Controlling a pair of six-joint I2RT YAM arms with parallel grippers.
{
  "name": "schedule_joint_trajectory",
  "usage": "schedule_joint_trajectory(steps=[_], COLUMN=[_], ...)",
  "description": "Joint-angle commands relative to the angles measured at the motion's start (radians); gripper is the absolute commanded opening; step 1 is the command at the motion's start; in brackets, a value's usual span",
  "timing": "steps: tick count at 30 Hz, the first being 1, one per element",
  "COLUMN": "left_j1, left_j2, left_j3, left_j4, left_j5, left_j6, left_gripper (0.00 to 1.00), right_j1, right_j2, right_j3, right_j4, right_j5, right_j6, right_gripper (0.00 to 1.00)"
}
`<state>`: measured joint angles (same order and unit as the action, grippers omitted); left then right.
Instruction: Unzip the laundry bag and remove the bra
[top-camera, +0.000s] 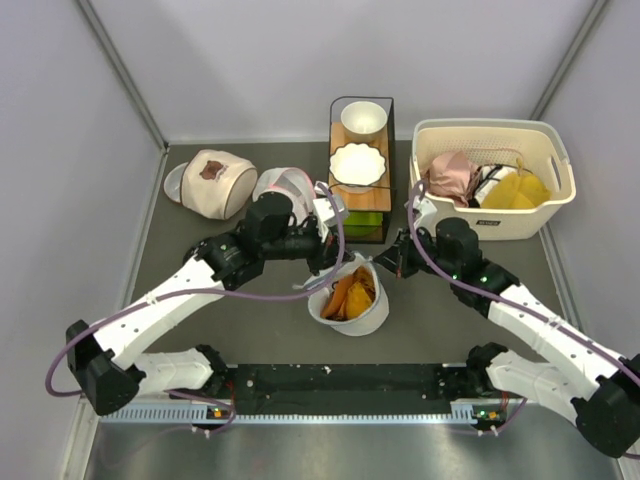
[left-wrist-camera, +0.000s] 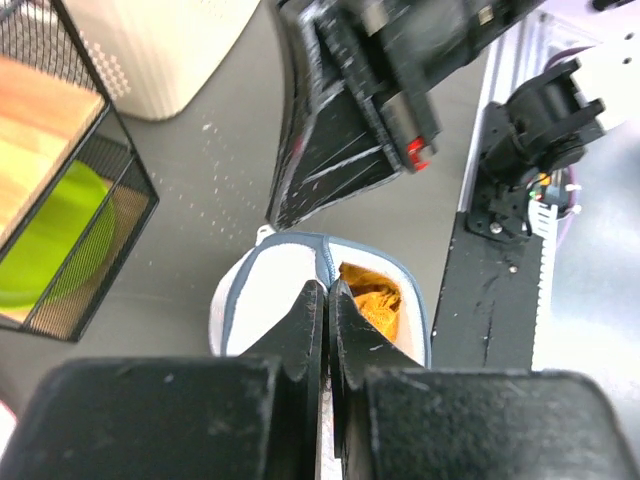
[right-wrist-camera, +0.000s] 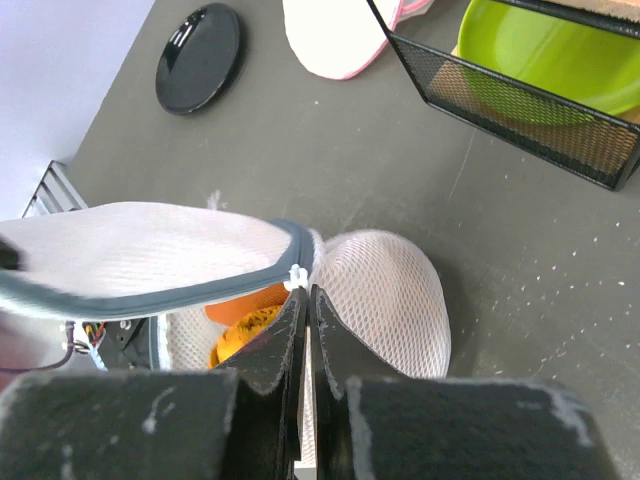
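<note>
The laundry bag (top-camera: 352, 300) stands on the table between my arms with its lid partly open. The deep-orange bra (top-camera: 350, 295) lies inside it and shows through the gap. My left gripper (top-camera: 328, 258) is shut on the bag's grey trim (left-wrist-camera: 325, 262) at the middle of the far rim. In the left wrist view the bra (left-wrist-camera: 378, 300) shows just right of the fingers. My right gripper (top-camera: 385, 262) is shut on the white zipper pull (right-wrist-camera: 297, 276) at the far right rim. There the raised lid (right-wrist-camera: 140, 255) stretches left, with the bra (right-wrist-camera: 240, 318) under it.
A black wire bowl rack (top-camera: 361, 200) with white bowls stands behind the bag. A cream basket (top-camera: 495, 215) with pink and yellow garments is at the back right. A beige mesh bag (top-camera: 215, 185) and a pink-trimmed mesh bag (top-camera: 285, 183) lie at the back left.
</note>
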<state>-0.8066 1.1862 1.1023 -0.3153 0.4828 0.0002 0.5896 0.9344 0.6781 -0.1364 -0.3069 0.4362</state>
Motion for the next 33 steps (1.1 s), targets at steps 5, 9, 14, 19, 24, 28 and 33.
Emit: schedule_joint_trajectory(steps=[5,9,14,19,24,28,33], left_j1=[0.004,0.007,0.007,0.012,0.02,0.052,0.092], left_j2=[-0.083,-0.094,-0.114,-0.137,-0.163,-0.186,-0.157], left_j3=[0.022,0.028,0.022,0.028,0.008,-0.028,-0.076], left_j4=[0.154,0.154,0.189,0.19,0.197,0.211,0.228], left_j5=[0.157,0.175,0.192,0.221,0.228,0.15,0.057], left_j6=[-0.051,-0.055,-0.08,-0.088,-0.114,-0.14,-0.187], left_gripper=[0.0,0.0,0.0,0.0,0.0,0.0,0.0], right_j1=[-0.022,-0.02,-0.02,-0.02,-0.02,-0.02,-0.02], right_j2=[0.003,0.018,0.066,0.086,0.054,0.006,-0.046], right_j3=[-0.043,-0.081,-0.101,-0.115,-0.1,-0.077,-0.028], right_j4=[0.096,0.176,0.245,0.248,0.189,0.14,0.018], right_j5=[0.023,-0.003,-0.023,0.015,0.04,0.049,0.031], right_j6=[0.025,0.059,0.085,0.072,0.035,0.019,-0.008], right_gripper=[0.0,0.0,0.0,0.0,0.0,0.0,0.51])
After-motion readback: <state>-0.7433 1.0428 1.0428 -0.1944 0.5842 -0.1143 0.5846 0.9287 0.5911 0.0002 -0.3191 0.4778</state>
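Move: The left hand already grips the opened flap; the right already pinches the rim's zip end. The orange bra inside the laundry bag lies about 8 cm back, 6 cm left of and 8 cm below the right hand, and roughly 9 cm back, 3 cm right of and 12 cm below the left. From the right hand, the green bowl stands some 10 cm forward, 4 cm left and 10 cm lower; the rack's middle is about 21 cm forward and 3 cm left. Still pinching the laundry bag's flap, the left hand lifts it about 5 cm, drawing back some 2 cm and edging left late, while its fingers tip up roughly 10 degrees. The right hand holds the zip end nearly in place, dipping a little with a small sway left and forward, partly easing back, then opens its fingers and lets go. ##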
